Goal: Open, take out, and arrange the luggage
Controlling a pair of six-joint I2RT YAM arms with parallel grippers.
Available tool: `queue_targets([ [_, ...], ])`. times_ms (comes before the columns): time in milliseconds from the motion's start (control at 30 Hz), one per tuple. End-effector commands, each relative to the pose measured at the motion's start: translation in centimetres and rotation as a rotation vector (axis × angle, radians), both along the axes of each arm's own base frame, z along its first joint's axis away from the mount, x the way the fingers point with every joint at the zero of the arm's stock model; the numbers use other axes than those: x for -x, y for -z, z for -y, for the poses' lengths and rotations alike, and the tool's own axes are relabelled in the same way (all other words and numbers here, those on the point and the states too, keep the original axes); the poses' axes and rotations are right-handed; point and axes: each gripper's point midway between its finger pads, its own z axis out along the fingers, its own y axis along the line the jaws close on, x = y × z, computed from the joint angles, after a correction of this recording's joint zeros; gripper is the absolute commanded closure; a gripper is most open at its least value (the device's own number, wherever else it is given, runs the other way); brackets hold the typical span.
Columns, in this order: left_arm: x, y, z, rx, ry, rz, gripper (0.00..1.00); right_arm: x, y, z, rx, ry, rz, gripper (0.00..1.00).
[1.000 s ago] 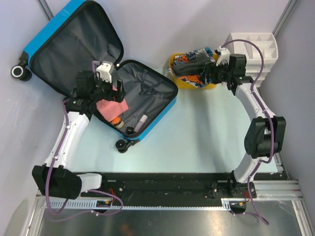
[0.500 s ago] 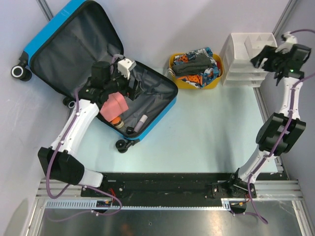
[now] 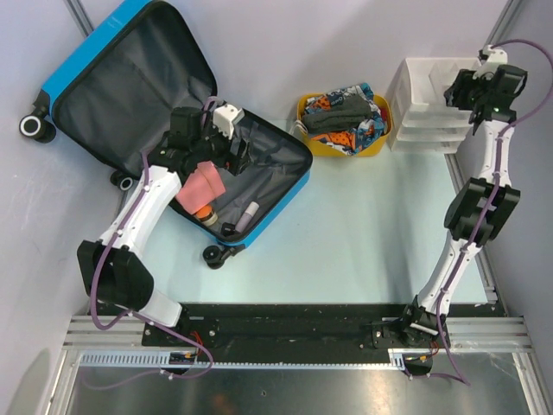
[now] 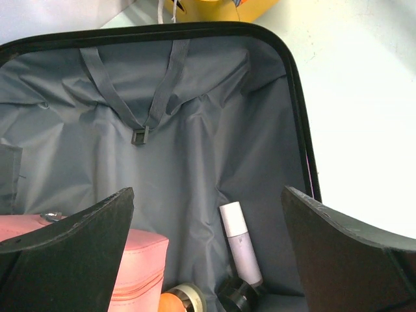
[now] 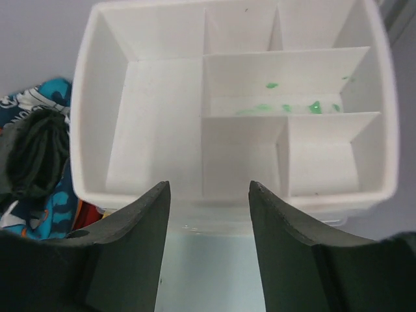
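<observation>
The luggage (image 3: pixel 112 78) lies open at the back left, a bright-blue shell with dark grey lining (image 4: pixel 195 143). Its lower half (image 3: pixel 268 169) holds a pink pouch (image 3: pixel 200 183), a white bottle (image 3: pixel 251 213) and an orange-topped jar (image 3: pixel 204 212). My left gripper (image 3: pixel 235 154) hovers over that half, open wide. In the left wrist view the white bottle (image 4: pixel 237 244) and the pink pouch (image 4: pixel 140 273) lie between and below its fingers (image 4: pixel 65 247), untouched. My right gripper (image 3: pixel 460 92) is open above a white organiser (image 3: pixel 428 86), with nothing between its fingers (image 5: pixel 130 260).
A yellow tub (image 3: pixel 341 143) stuffed with printed clothes stands between the luggage and the organiser. The organiser (image 5: pixel 237 117) has several compartments, one with green smears. A strap buckle (image 4: pixel 140 136) hangs on the lining. Walls close in at the left, back and right.
My right arm has swung from the yellow tub to the white organiser at the far right, and its jaws have narrowed. My left gripper has shifted right over the suitcase's lower half.
</observation>
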Motion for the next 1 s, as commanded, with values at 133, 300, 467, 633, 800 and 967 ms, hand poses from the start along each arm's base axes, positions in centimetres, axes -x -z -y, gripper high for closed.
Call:
queue_targets([
  [133, -0.4, -2.6, -0.9, -0.042, -0.013, 0.111, 0.01, -4.6, 0.0, -0.6, 0.142, 0.042, 0.072, 0.48],
  [300, -0.2, -2.7, -1.6, -0.061, -0.041, 0.123, 0.01, -5.8, 2.1, -0.4, 0.166, 0.098, 0.054, 0.58],
  [467, 0.0, -2.6, -1.8, -0.066, -0.051, 0.123, 0.01, -5.6, 2.5, -0.3, 0.123, 0.120, 0.032, 0.73],
  [633, -0.1, -2.7, -1.9, -0.068, -0.055, 0.126, 0.01, -4.5, 0.1, -0.7, 0.099, 0.135, 0.051, 1.00],
  [800, -0.1, -2.6, -1.7, -0.059, -0.052, 0.117, 0.01, -2.2, -2.6, -1.2, 0.058, 0.168, 0.069, 1.00],
  [967, 0.0, -2.1, -1.6, -0.057, -0.048, 0.105, 0.01, 1.4, -6.1, -2.4, 0.059, 0.171, 0.097, 1.00],
])
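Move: The front part of the long divider in the white drawers' top tray lies about 6 cm ahead of my right hand, 1 cm to its left and 6 cm below. The tray's open bay is level with it, some 4 cm to its left, and the small bays some 6 cm to its right. The yellow basket of clothes sits about 29 cm left of this hand and 4 cm back, lower down. From my left hand the divider is roughly 55 cm right and 22 cm ahead. I reach my right hand about 5 cm forward and 5 cm down, drifting slightly left, so the half-open fingers come astride the tray's divider near its front end. There I shut them fully and pinch the thin wall, then start drawing straight back towards me by some 3 cm, keeping the grip and the height. ##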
